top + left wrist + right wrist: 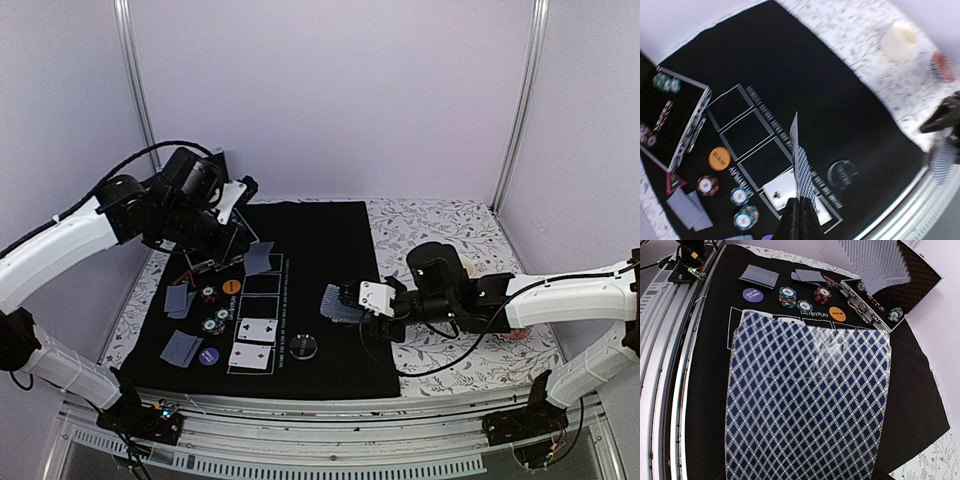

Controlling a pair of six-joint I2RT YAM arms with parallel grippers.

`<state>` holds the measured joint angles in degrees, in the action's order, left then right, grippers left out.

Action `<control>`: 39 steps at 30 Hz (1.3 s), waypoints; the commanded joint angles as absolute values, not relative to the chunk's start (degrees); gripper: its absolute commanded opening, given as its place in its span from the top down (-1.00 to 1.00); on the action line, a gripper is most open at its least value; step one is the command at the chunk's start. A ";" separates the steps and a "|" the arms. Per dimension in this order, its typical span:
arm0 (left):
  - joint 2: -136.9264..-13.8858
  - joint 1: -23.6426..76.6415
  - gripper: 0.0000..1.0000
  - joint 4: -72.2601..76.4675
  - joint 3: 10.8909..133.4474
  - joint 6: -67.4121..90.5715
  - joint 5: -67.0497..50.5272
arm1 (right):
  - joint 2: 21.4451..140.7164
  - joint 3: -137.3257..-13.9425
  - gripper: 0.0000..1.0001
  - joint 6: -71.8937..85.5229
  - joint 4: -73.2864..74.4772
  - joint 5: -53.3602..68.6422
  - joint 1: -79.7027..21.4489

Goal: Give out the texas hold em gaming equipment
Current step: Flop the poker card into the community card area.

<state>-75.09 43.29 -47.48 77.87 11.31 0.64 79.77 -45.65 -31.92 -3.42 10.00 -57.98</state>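
Note:
My left gripper (801, 202) is shut on one playing card (802, 165), held edge-up above the printed boxes of the black mat (320, 240). From above, that card (262, 257) hangs over the top boxes. Two face-up cards (255, 343) lie in the lower boxes. My right gripper (352, 300) is shut on a deck of lattice-backed cards (807, 400) that hides its fingers. Striped chips (217, 320), an orange disc (231, 287), a purple disc (207, 355) and a clear disc (305, 346) lie on the mat. A red triangle marker (674, 182) sits by the face-down cards (180, 298).
An open chip case (675, 120) stands at the mat's far left corner. More face-down cards (182, 347) lie at the near left. A cream cup (899, 40) and a small reddish dish (943, 66) stand on the patterned cloth at the right, behind my right arm.

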 commanded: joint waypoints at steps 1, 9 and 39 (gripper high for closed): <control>-80.88 42.59 1.00 -56.25 75.80 9.63 20.35 | 77.19 -45.09 -0.02 -31.52 -2.88 11.23 -57.49; -93.79 42.49 1.00 -58.47 80.15 12.92 28.12 | 76.44 -45.49 -0.02 -31.61 -2.57 11.50 -57.48; -117.19 43.35 1.00 -54.23 87.98 14.60 7.65 | 74.79 -42.86 -0.03 -30.09 -4.11 12.48 -57.42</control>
<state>-117.30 43.11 -58.28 87.20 15.57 13.54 76.20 -43.42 -31.40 -3.01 11.73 -57.71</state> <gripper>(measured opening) 0.005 0.515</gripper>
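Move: The pinched card is bound for the third slot of the community card area, about 6 cm ahead of the left hand, 2 cm to its left and some 25 cm below. The two of clubs lies 7 cm nearer than that slot; the big blind chip is 4 cm beyond and 6 cm left of it, and a blue chip stack 7 cm left and 2 cm nearer. From the right hand, the slot is roughly 13 cm ahead, 18 cm left and 15 cm down. The card, still pinched at one end in the shut left fingers, is lowered about 23 cm to just over the third slot's near edge beside the two of clubs. The hand first swings forward and left some 5 cm each, then comes back right while still sinking. The wrist turns about 40 degrees, left side up, bringing the fingers to point steeply down. ##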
